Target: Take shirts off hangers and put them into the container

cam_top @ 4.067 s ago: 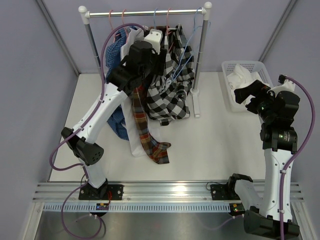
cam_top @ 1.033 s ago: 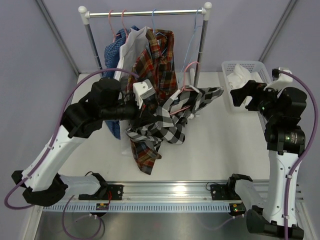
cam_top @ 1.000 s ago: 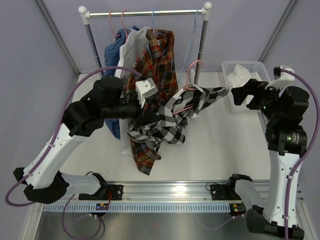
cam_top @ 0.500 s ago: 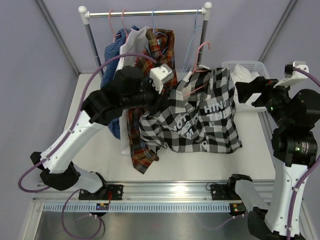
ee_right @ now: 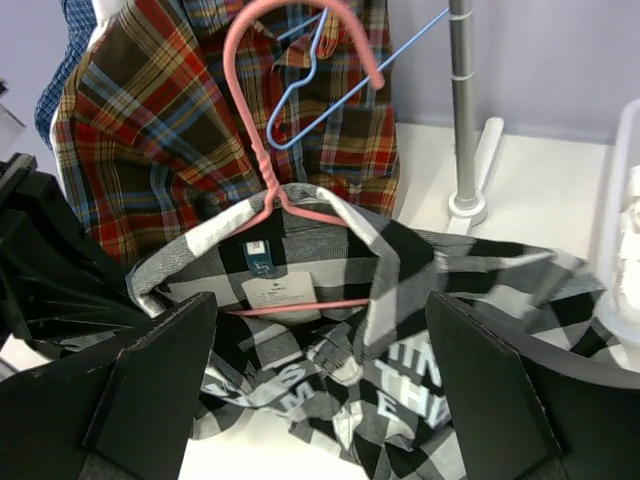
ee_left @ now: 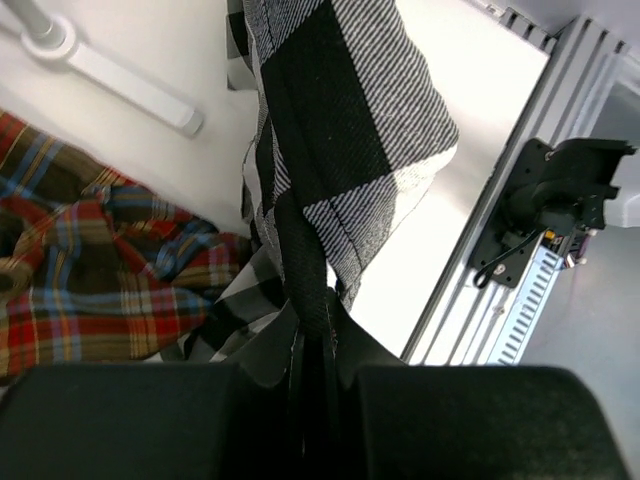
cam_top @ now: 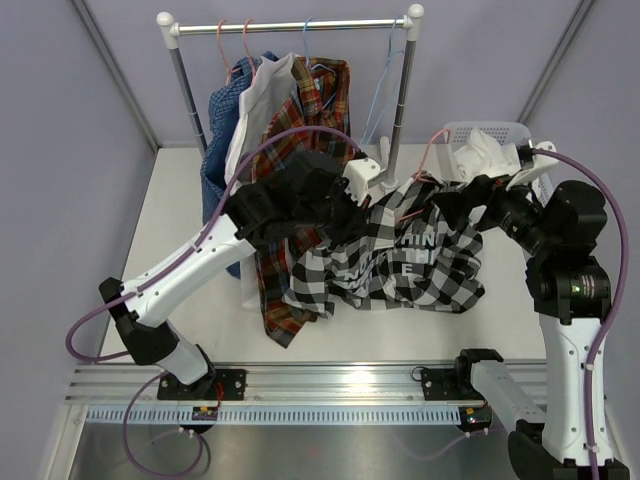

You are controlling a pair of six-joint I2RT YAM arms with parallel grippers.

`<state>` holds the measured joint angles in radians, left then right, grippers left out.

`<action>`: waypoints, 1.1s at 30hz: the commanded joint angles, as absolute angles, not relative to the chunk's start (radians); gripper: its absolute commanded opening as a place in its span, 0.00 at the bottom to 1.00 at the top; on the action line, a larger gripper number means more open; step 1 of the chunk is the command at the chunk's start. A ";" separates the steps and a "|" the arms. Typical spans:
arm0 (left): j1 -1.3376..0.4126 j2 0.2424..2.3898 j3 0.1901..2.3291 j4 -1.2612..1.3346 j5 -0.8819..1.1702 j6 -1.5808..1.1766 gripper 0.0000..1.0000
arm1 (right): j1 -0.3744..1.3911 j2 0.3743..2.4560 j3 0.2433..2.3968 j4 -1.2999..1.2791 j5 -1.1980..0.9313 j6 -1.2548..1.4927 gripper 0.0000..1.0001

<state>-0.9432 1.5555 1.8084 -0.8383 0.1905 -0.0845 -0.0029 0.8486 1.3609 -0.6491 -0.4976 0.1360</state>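
My left gripper (cam_top: 347,213) is shut on a fold of the black-and-white checked shirt (cam_top: 400,265) and holds it up over the table. The pinched cloth (ee_left: 320,200) runs straight into the shut jaws of the left gripper (ee_left: 312,345). A pink hanger (ee_right: 268,160) still sits in this shirt's collar (ee_right: 290,215), hook upward (cam_top: 432,148). My right gripper (ee_right: 320,375) is open, facing the collar, with nothing gripped between its fingers (ee_right: 150,390); in the top view the right gripper (cam_top: 462,200) is beside the shirt's right shoulder. The white container (cam_top: 528,131) stands behind it with a white shirt (cam_top: 482,150) inside.
The rack (cam_top: 290,25) at the back carries a blue checked shirt (cam_top: 214,130), a white shirt (cam_top: 255,100) and a red-orange plaid shirt (cam_top: 312,115) that hangs to the table. A bare light blue hanger (ee_right: 340,95) hangs by the rack's right post (ee_right: 462,100).
My left arm has carried the checked shirt right, toward the right gripper, and the spread cloth has sagged lower. My right gripper has risen and turned to face the collar.
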 commanded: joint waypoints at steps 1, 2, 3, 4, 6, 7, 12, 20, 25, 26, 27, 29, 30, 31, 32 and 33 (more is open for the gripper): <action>-0.968 1.580 1.890 -0.709 0.241 -0.097 0.00 | 0.035 0.884 1.376 -0.606 -0.529 0.140 0.94; -0.971 1.586 1.902 -0.709 0.244 -0.098 0.00 | 0.046 0.893 1.384 -0.600 -0.529 0.144 0.94; -0.979 1.591 1.907 -0.709 0.245 -0.098 0.00 | 0.049 0.896 1.385 -0.588 -0.529 0.149 0.94; -0.982 1.595 1.911 -0.709 0.250 -0.100 0.00 | 0.052 0.899 1.387 -0.566 -0.529 0.161 0.93; -0.994 1.608 1.924 -0.710 0.252 -0.100 0.00 | 0.064 0.913 1.396 -0.554 -0.525 0.169 0.90; -0.997 1.611 1.925 -0.709 0.258 -0.098 0.00 | 0.069 0.917 1.397 -0.545 -0.519 0.172 0.89; -1.020 1.615 1.928 -0.710 0.273 -0.087 0.00 | 0.097 0.936 1.402 -0.523 -0.500 0.183 0.85; -1.026 1.614 1.925 -0.712 0.281 -0.077 0.00 | 0.121 0.943 1.378 -0.503 -0.476 0.172 0.70; -1.026 1.620 1.922 -0.712 0.262 -0.080 0.00 | 0.127 0.940 1.376 -0.506 -0.471 0.169 0.59; -1.026 1.621 1.924 -0.712 0.259 -0.081 0.00 | 0.129 0.937 1.374 -0.506 -0.469 0.170 0.57; -1.026 1.624 1.927 -0.712 0.258 -0.084 0.00 | 0.130 0.936 1.370 -0.506 -0.468 0.170 0.54; -1.026 1.632 1.931 -0.712 0.255 -0.086 0.00 | 0.133 0.930 1.358 -0.503 -0.463 0.172 0.51; -1.026 1.634 1.936 -0.710 0.255 -0.089 0.00 | 0.133 0.927 1.355 -0.500 -0.463 0.170 0.47; -1.026 1.635 1.939 -0.712 0.259 -0.089 0.00 | 0.136 0.925 1.353 -0.499 -0.460 0.172 0.45; -1.026 1.638 1.940 -0.712 0.264 -0.090 0.00 | 0.137 0.928 1.353 -0.499 -0.459 0.170 0.42; -1.026 1.641 1.944 -0.712 0.267 -0.091 0.00 | 0.137 0.930 1.353 -0.500 -0.456 0.170 0.38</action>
<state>-1.0195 1.6379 1.8832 -0.8154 0.2413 -0.0872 0.1188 0.9405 1.3552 -0.5381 -0.4526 0.1680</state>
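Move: The pink hanger's neck, sticking out of the checked shirt's collar, lies about 5 cm ahead and 5 cm left of the open right hand, nearly level with it. From that hand the container is some 18 cm ahead, 26 cm right and 30 cm down, and the hanging plaid shirt about 30 cm left and 10 cm ahead, a little lower. From the left hand, still pinching the checked shirt, the hanger's neck is roughly 11 cm ahead, 12 cm right and slightly higher. Right hand eases 4 cm forward-left, closing halfway around the hanger's neck; left brings the shirt 5 cm right-back. ##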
